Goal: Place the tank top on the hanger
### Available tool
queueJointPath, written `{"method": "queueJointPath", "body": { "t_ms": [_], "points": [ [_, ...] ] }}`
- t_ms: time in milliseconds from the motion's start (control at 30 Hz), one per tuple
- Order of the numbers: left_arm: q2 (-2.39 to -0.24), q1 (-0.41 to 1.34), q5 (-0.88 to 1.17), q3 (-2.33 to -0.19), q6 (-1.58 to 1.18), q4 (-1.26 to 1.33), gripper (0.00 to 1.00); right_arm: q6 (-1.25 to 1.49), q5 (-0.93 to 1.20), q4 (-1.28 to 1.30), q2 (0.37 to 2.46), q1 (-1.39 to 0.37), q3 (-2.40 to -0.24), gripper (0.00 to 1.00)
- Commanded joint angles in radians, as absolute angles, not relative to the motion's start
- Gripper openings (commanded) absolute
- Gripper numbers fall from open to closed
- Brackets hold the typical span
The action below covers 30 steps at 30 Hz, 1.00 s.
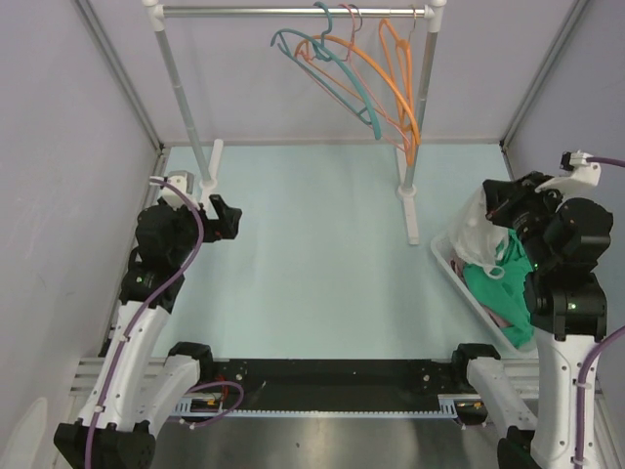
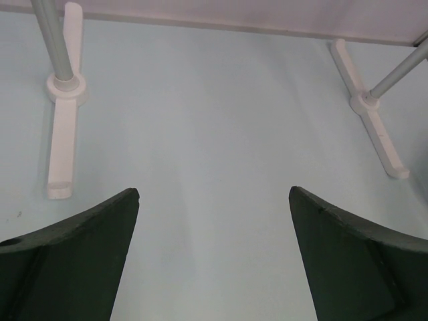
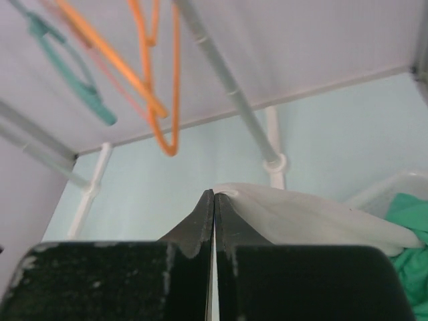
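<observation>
The white tank top (image 1: 479,239) hangs pulled up out of a white basket (image 1: 451,266) at the right edge of the table. My right gripper (image 1: 495,208) is shut on its upper edge. In the right wrist view the jaws (image 3: 214,195) are pressed together with the white fabric (image 3: 301,217) pinched at the tips and draping off to the right. The pale pink hanger (image 1: 351,14) hangs by its hook on the rack rail at the back, among teal and orange hangers. My left gripper (image 1: 227,217) is open and holds nothing. It hovers over bare table at the left (image 2: 214,194).
A green garment (image 1: 498,283) lies in the basket under the tank top. The teal hanger (image 1: 342,83) and orange hangers (image 1: 400,93) crowd the right half of the rail. The rack's white feet (image 2: 63,127) (image 2: 374,127) stand on the pale green table (image 1: 322,234).
</observation>
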State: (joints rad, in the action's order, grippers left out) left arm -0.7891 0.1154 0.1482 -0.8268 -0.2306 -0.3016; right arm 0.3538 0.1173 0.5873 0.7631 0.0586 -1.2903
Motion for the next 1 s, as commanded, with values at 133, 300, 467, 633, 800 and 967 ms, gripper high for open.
{"method": "queueJointPath", "body": {
  "t_ms": [133,300,467,633,800,967],
  "points": [
    [-0.745,0.110,0.112,-0.811,-0.172,-0.278,0.99,0.313,0.321,0.557,0.747,-0.210,-1.273,0.00],
    [-0.762,0.110,0.143,-0.813,-0.160,-0.278,0.99,0.281,0.235,0.506,0.775,-0.457,-1.246,0.00],
    [-0.762,0.110,0.132,-0.808,-0.147,-0.275,0.99,0.197,-0.045,0.454,0.863,-0.880,-1.249,0.00],
    [-0.767,0.110,0.117,-0.807,-0.141,-0.278,0.99,0.117,-0.264,0.397,1.052,-1.132,-1.324,0.00],
    [-0.770,0.110,0.107,-0.807,-0.137,-0.281,0.99,0.121,-0.241,0.347,1.163,-1.152,-1.408,0.00],
    [-0.779,0.110,0.077,-0.807,-0.141,-0.281,0.99,0.161,-0.310,0.350,1.219,-1.103,-1.408,0.00]
  ]
}}
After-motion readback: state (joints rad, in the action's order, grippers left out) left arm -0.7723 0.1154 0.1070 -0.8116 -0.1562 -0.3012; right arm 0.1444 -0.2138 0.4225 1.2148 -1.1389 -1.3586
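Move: The shut right fingers already hold the white tank top by its upper edge. The clear middle of the table it is headed for lies about 32 cm to their left, 6 cm back and 38 cm below. The hangers stand some 22 cm ahead, 25 cm left and 8 cm above; the basket of green clothes is around 20 cm right, 8 cm back and 36 cm down. For the left hand, the clear middle is roughly 19 cm right, 8 cm back and 25 cm below. Still pinching the white tank top, the right fingers swing it left, off the basket side and in front of the hangers to over the clear middle of the table, some 32 cm. The hand eases back about 9 cm on the way, then forward again a little, and sinks about 7 cm, mostly late. The wrist turns some 50 degrees counter-clockwise, its left side dipping. ##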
